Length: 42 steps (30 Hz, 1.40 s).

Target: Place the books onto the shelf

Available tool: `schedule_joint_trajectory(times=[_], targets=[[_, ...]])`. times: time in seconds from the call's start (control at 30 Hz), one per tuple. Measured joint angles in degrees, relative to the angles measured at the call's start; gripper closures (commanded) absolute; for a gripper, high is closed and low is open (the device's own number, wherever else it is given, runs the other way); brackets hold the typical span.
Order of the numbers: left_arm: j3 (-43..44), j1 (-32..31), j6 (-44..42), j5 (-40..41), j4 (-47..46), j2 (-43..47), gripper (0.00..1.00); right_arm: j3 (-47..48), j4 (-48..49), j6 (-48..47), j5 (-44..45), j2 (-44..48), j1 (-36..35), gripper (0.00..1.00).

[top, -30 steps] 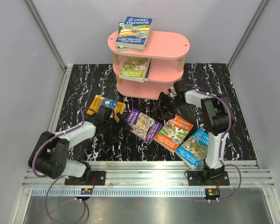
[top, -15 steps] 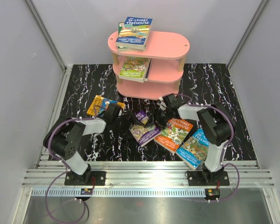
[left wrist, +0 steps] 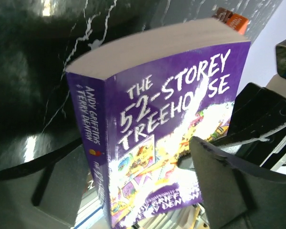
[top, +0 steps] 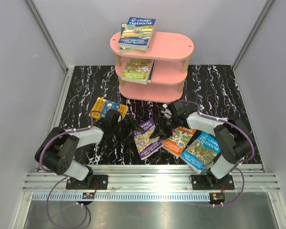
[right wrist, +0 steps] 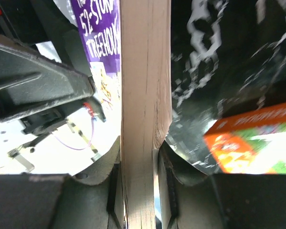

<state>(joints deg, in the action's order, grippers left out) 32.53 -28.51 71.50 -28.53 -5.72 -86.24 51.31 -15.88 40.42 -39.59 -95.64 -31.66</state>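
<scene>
A purple book (top: 148, 137) stands tilted up on the black floor between my two arms. My right gripper (top: 162, 127) is shut on its page edge (right wrist: 142, 95), with both pads pressed against the block of pages. From the other side my left gripper (top: 132, 133) stands open and wide around the spine end (left wrist: 97, 157), one finger (left wrist: 229, 186) lying over the cover. Books rest on the pink shelf (top: 174, 47): two (top: 137, 32) on the top board and a green one (top: 137, 69) with another under it on the middle tier.
An orange book (top: 180, 138) and a blue book (top: 201, 150) lie flat just right of the purple one, under my right arm. A yellow-and-blue book (top: 107, 108) lies behind my left arm. White walls enclose the floor on three sides.
My right gripper has closed on the purple book's page edge, and the book has tipped up from lying flat. The left gripper has moved in around its spine end and narrowed a little.
</scene>
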Motion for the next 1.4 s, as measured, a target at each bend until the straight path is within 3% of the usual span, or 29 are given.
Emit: schedule_joint_trajectory(times=[0.03, 0.2, 0.23, 0.33, 0.43, 0.5, 0.57, 0.6, 0.63, 0.77, 0.8, 0.9, 0.93, 1.03, 1.07, 1.17, 1.2, 1.4], targets=[[-0.5, 0.0, 0.0, 0.4, 0.3, 1.3, 0.29, -0.2, -0.2, 0.9, -0.4, 0.7, -0.1, 1.00], [-1.7, 0.4, -0.3, 2.5, 1.9, 5.5, 0.50, -0.2, 0.0, 4.8, -0.9, 3.5, 0.0, 1.00], [-1.7, 0.4, -0.3, 2.7, 1.9, 5.7, 0.60, -0.2, 0.2, 5.7, -1.0, 3.8, 0.0, 1.00], [-1.7, 0.5, 0.3, 3.0, 1.4, 5.7, 0.64, -0.4, 0.1, 8.0, -1.0, 4.5, 0.2, 1.00], [-1.8, -0.1, 1.4, 3.1, -0.4, 5.7, 0.64, -1.0, -0.1, 10.2, -0.4, 6.4, 0.6, 1.00], [-1.8, -0.9, 2.3, 3.3, -1.4, 5.9, 0.57, -1.4, -0.5, 11.2, 0.1, 8.4, 0.7, 1.00], [-1.9, -1.5, 3.2, 3.8, -1.6, 7.2, 0.43, -1.7, -0.8, 12.2, 0.7, 10.7, 0.7, 1.00], [-2.0, -1.7, 4.0, 3.9, -1.8, 8.3, 0.29, -1.8, -0.8, 12.6, 1.0, 11.8, 0.7, 1.00], [-2.1, -2.0, 4.6, 3.8, -1.9, 9.4, 0.25, -1.8, -0.7, 12.9, 1.0, 12.7, 0.6, 1.00], [-2.2, -4.1, 7.3, 2.4, -4.3, 15.5, 0.24, -1.8, 1.7, 14.0, 0.8, 14.1, 0.0, 1.00], [-2.4, -4.2, 7.7, 2.4, -4.3, 16.7, 0.28, -1.8, 1.8, 14.3, 0.6, 14.3, 0.0, 1.00], [-3.2, -4.0, 8.5, 2.9, -4.0, 19.1, 0.58, -1.8, 3.0, 15.2, -0.1, 14.7, 0.0, 1.00], [-3.6, -4.0, 8.6, 3.0, -3.6, 19.6, 0.76, -1.8, 3.3, 15.4, -0.3, 14.8, 0.1, 1.00], [-3.8, -4.0, 9.3, 2.9, -4.7, 20.3, 1.00, -2.0, 3.2, 16.1, -0.3, 15.0, 0.1, 1.00], [-3.8, -4.0, 9.4, 2.9, -4.5, 20.6, 1.00, -2.1, 3.5, 16.3, -0.4, 15.1, 0.2, 0.88], [-3.7, -4.0, 9.4, 2.9, -4.1, 20.9, 1.00, -2.0, 3.3, 16.5, -0.4, 15.5, 0.2, 0.14], [-3.3, -3.8, 9.6, 2.9, -3.8, 21.2, 1.00, -2.0, 2.6, 16.4, -0.3, 15.7, 0.2, 0.00], [6.2, -0.8, 4.1, -1.3, 3.6, 21.6, 1.00, 1.0, -2.5, 12.3, -0.3, 18.8, -0.1, 0.00]])
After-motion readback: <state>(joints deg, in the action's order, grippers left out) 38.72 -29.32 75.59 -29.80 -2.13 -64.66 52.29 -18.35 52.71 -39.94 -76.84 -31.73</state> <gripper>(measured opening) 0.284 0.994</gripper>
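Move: The right hand already holds the purple book by its page edge, the book's middle lying about 5 cm left and 2 cm below. From the left hand, that middle is some 5 cm right, 2 cm back and a little below. The orange book lies about 11 cm right of the right hand, level with it and 6 cm lower; the yellow book is roughly 14 cm ahead and 15 cm left of the left hand, 4 cm below. Both hands rise, left about 15 cm, right 11; left pinches the purple book's spine, then right lets go. ##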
